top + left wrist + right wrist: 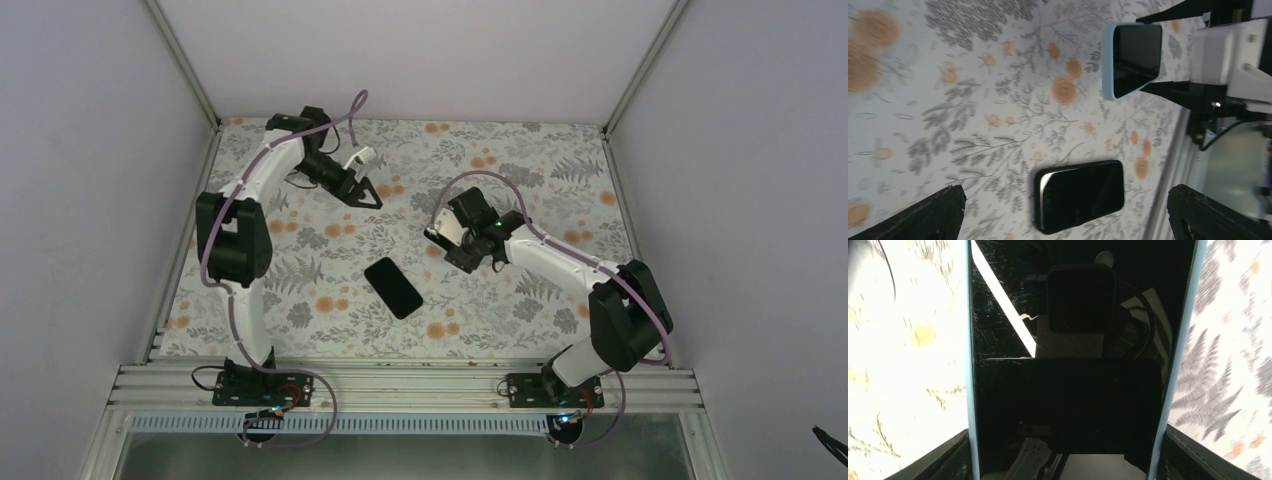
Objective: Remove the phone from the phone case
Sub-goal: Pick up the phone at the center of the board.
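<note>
My right gripper (447, 238) is shut on the phone case (1108, 55), a pale-blue shell held up above the floral table right of centre. In the right wrist view its blue rim (969, 340) runs down both sides between my fingers (1193, 452), around a glossy black face that mirrors the camera. I cannot tell whether that face is a screen. A bare black phone (392, 287) lies flat near the table's middle, left of and nearer than the right gripper, also seen as a phone (1079, 195) from the left wrist. My left gripper (365, 190) hangs open at the back left, well above the table.
A floral cloth (330, 240) covers the table. White walls close the left, back and right sides. An aluminium rail (400, 385) with both arm bases runs along the near edge. The right arm (560, 265) stretches diagonally over the right half.
</note>
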`<state>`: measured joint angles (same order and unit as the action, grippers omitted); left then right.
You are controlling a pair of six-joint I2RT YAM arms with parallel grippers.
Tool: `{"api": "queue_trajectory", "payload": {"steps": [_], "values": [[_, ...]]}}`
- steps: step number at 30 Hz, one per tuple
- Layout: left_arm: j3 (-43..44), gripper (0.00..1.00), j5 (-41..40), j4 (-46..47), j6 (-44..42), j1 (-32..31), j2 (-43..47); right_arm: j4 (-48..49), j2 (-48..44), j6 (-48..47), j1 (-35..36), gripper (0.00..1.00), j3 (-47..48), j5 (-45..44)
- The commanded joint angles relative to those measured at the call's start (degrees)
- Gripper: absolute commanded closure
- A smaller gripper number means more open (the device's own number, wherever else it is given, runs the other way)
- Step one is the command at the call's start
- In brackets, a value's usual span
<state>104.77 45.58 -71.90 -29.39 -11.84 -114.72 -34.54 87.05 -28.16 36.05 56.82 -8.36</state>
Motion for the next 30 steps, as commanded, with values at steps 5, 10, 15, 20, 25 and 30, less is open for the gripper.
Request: {"api": "queue_trajectory", "payload": {"steps": [5, 10, 15, 20, 25, 30], "values": [[3.78, 0.00, 10.15, -5.88, 2.59, -2.35, -8.24, 3.52, 1.99, -0.54, 4.95, 0.41, 10.36, -2.46], [6.11, 0.00, 12.12, -5.88, 3.90, -2.93, -10.21, 2.99, 5.37, -0.62, 7.88, 0.38, 14.60, -2.76], [5.87, 0.00, 13.01, -5.88, 4.02, -3.45, -10.95, 3.87, 7.81, -0.35, 9.01, 0.38, 18.27, -3.70], [4.57, 0.01, 14.65, -5.88, 3.68, -3.71, -10.76, 4.49, 10.85, -0.39, 9.51, 0.38, 21.32, -3.70], [5.24, 0.11, 16.97, -5.97, 3.32, -3.82, -11.05, 4.65, 11.70, -1.32, 10.68, 0.37, 22.24, -3.40], [5.56, 0.50, 17.99, -5.97, 3.20, -3.94, -11.02, 6.14, 12.45, -1.07, 10.84, 0.33, 22.44, -4.29]]}}
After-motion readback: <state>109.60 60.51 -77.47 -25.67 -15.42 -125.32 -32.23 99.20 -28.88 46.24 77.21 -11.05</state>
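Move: The cased phone, held by the right fingers with its middle about 2 cm ahead and 2 cm left of them and 1 cm up, lies from the open left hand some 8 cm back, 17 cm right and 8 cm lower. The left hand's fingers wait about 10 cm ahead, 19 cm left and 9 cm above the right hand. The loose phone on the table lies 8 cm back, 13 cm left and 8 cm below the right hand. Right hand carries the cased phone some 12 cm left and up; left fingers reach right, part-closing around it. ##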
